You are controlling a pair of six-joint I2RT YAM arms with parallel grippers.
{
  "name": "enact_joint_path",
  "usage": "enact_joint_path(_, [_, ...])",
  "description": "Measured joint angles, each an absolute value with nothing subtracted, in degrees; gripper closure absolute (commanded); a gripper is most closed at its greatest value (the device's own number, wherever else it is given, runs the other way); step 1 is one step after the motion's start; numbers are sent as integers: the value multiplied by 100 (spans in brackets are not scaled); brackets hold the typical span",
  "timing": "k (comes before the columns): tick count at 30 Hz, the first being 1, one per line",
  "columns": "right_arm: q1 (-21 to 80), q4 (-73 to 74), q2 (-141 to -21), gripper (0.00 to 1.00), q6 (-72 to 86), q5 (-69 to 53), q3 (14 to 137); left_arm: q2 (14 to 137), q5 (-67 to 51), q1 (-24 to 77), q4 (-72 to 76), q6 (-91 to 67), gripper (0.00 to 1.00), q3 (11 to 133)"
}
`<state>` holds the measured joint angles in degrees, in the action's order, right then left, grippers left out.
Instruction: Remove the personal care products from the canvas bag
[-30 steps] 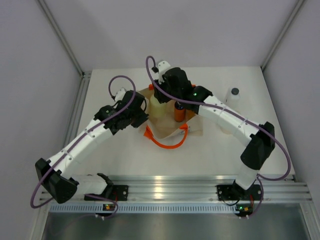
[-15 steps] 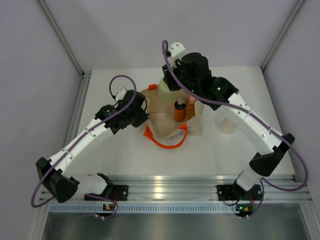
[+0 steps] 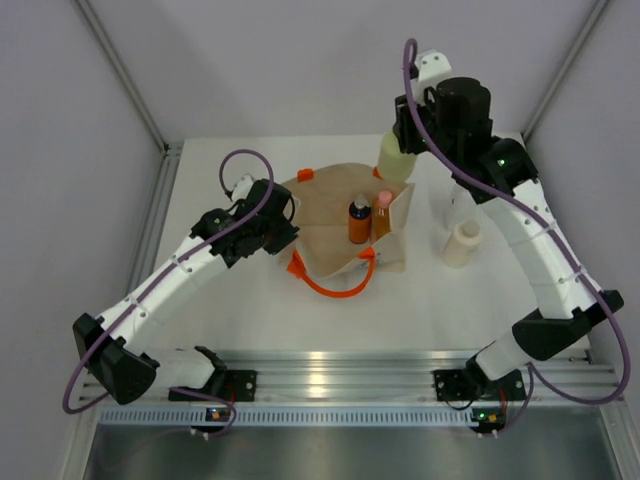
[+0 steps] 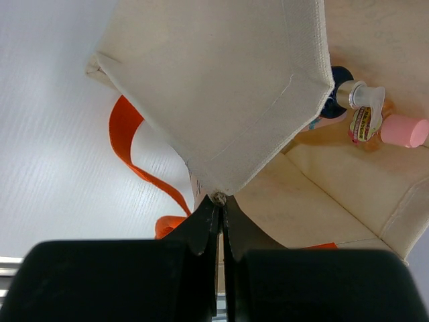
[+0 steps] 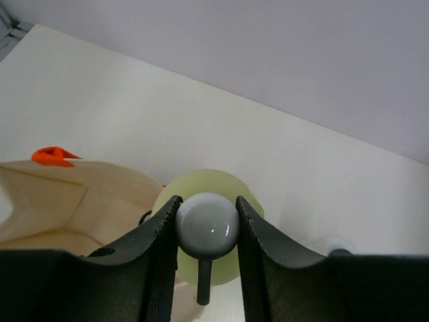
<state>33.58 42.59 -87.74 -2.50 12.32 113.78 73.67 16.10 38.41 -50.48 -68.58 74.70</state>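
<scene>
The canvas bag (image 3: 335, 225) lies open mid-table with its orange handle (image 3: 335, 285) toward the front. My left gripper (image 3: 289, 228) is shut on the bag's left corner (image 4: 220, 196). Inside stand an orange bottle with a clear cap (image 3: 359, 224) and a slim amber bottle with a pink cap (image 3: 382, 215), the latter also in the left wrist view (image 4: 382, 124). My right gripper (image 3: 404, 141) is shut on the cap of the pale yellow-green bottle (image 3: 396, 162), held in the air above the bag's back right corner. In the right wrist view the gripper (image 5: 206, 225) clamps the round cap over the bottle's body (image 5: 201, 180).
A cream cylinder bottle (image 3: 460, 243) stands on the table right of the bag, beneath my right arm. The bag's beige rim (image 5: 67, 201) and an orange handle loop (image 5: 52, 156) lie below left of the held bottle. Grey walls close the back and sides.
My right gripper has lifted the pale yellow-green bottle out of the bag and carried it up and to the right. The left gripper has kept its hold on the bag.
</scene>
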Motion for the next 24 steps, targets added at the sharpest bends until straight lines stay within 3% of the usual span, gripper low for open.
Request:
enact_joint_path(11, [1645,4292,-8315,100,-174,840,11233,7369,1597,3841,-5048,-6834,100,7470])
enact_joint_path(24, [-331,4180,-8219,100,-130,609,9885,7369,1588,3841,-5048,-6755,100,7470])
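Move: The light-green pump bottle already hangs by its pump head in the right hand. The clear table it is being taken to lies about 32 cm to the right, 5 cm farther out and 43 cm below; the white bottle stands 22 cm right and 10 cm ahead, the cream bottle 20 cm right and level, the bag's middle 8 cm left and 3 cm ahead, all some 35 cm lower. From the left hand that clear spot is about 52 cm right, 15 cm ahead, 23 cm below. The green bottle, still gripped by its pump head, is swung quickly to the right by the right arm, about 25 cm away from the bag and high past the white and cream bottles; it rises slightly at first, then sinks to end some 7 cm lower. The hand turns about 30 degrees clockwise and tips a little downward, fingers keeping their hold. The left hand stays put, still pinching the bag's rim. ##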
